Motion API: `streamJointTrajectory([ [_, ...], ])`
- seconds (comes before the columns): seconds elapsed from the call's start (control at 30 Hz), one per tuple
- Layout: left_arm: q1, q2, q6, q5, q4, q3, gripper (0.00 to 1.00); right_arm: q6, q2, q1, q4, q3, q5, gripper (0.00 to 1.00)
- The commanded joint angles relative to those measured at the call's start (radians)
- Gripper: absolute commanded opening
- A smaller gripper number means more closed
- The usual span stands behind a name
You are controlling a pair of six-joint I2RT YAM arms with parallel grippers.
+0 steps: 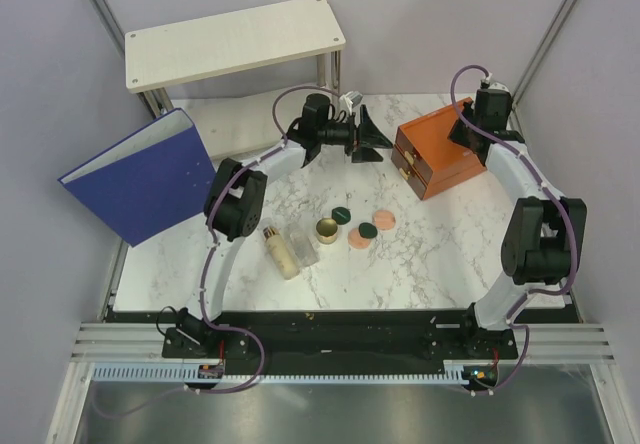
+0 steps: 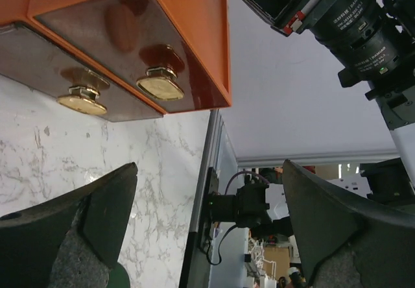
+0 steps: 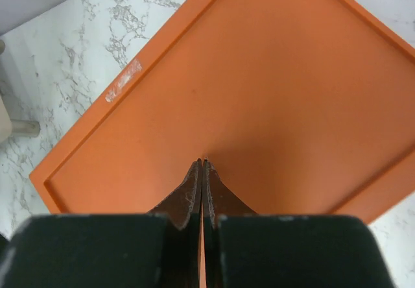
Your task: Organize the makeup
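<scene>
The makeup lies mid-table in the top view: a beige cylindrical bottle (image 1: 281,252), a clear rectangular bottle (image 1: 304,244), a round gold jar (image 1: 326,231), two dark green discs (image 1: 341,214) (image 1: 367,231) and two peach-pink discs (image 1: 384,220) (image 1: 356,238). My left gripper (image 1: 375,142) is open and empty, just left of the orange box with drawers (image 1: 440,149); in the left wrist view (image 2: 207,171) it faces the box's two gold knobs (image 2: 160,87). My right gripper (image 3: 203,163) is shut, its tips resting on the orange box top (image 3: 259,87).
A big blue binder (image 1: 140,179) leans at the left. A white shelf on metal legs (image 1: 235,39) stands at the back left. Grey walls close in on both sides.
</scene>
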Motion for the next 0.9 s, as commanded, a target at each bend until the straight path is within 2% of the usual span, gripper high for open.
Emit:
streamJointTrajectory([
  [0.0,-0.006,0.056,-0.211,0.011,0.300,0.056,1.00,0.018,0.020,-0.003,0.023,0.004,-0.063,0.00],
  [0.1,-0.006,0.147,-0.371,0.036,0.492,0.113,1.00,0.018,0.034,-0.003,0.022,-0.006,-0.070,0.00],
  [0.13,-0.008,0.171,-0.421,0.042,0.502,0.142,0.99,0.018,0.035,-0.003,0.020,-0.006,-0.069,0.00],
  [0.23,-0.009,0.211,-0.431,0.036,0.496,0.177,1.00,0.018,0.040,-0.002,0.019,-0.015,-0.070,0.00],
  [0.43,-0.011,0.182,-0.275,-0.008,0.243,0.159,0.99,0.031,0.055,-0.002,0.019,-0.032,-0.073,0.00],
  [0.47,-0.009,0.176,-0.256,-0.015,0.209,0.148,0.94,0.037,0.061,-0.003,0.016,-0.030,-0.075,0.00],
  [0.6,-0.016,0.123,-0.155,-0.081,0.046,0.092,0.88,0.043,0.069,-0.002,0.012,-0.023,-0.073,0.00],
  [0.73,-0.029,0.081,-0.129,-0.171,-0.052,0.052,0.83,0.043,0.071,-0.003,0.008,-0.027,-0.058,0.00],
  [0.77,-0.037,0.078,-0.132,-0.182,-0.075,0.053,0.79,0.041,0.069,-0.003,0.005,-0.029,-0.055,0.00],
  [0.87,-0.051,0.083,-0.164,-0.232,-0.123,0.082,0.77,0.044,0.068,-0.002,0.003,-0.036,-0.038,0.00],
])
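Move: The gold knob of the orange box's lower drawer lies about 6 cm to the right of my left hand, 3 cm farther out and 10 cm lower. The upper drawer's knob is roughly 7 cm right, 4 cm out and only 4 cm down. A pink puff lies on the table some 6 cm back, level sideways, and a dark green puff 5 cm back and 10 cm left, both about 16 cm below. From my right hand the lower knob is 13 cm left, 3 cm back and 10 cm down. I first ease my left hand about 3 cm forward and right towards the drawer fronts, its fingertips tipping up some 10 degrees, and pause. Then I drop it about 7 cm beside the fronts towards the lower knob, rolling it about 15 degrees, dipping the tips again and starting to narrow the wide-open fingers, touching no knob yet. My right hand stays on the box top with shut fingers, easing only about 1.5 cm forward and left. ##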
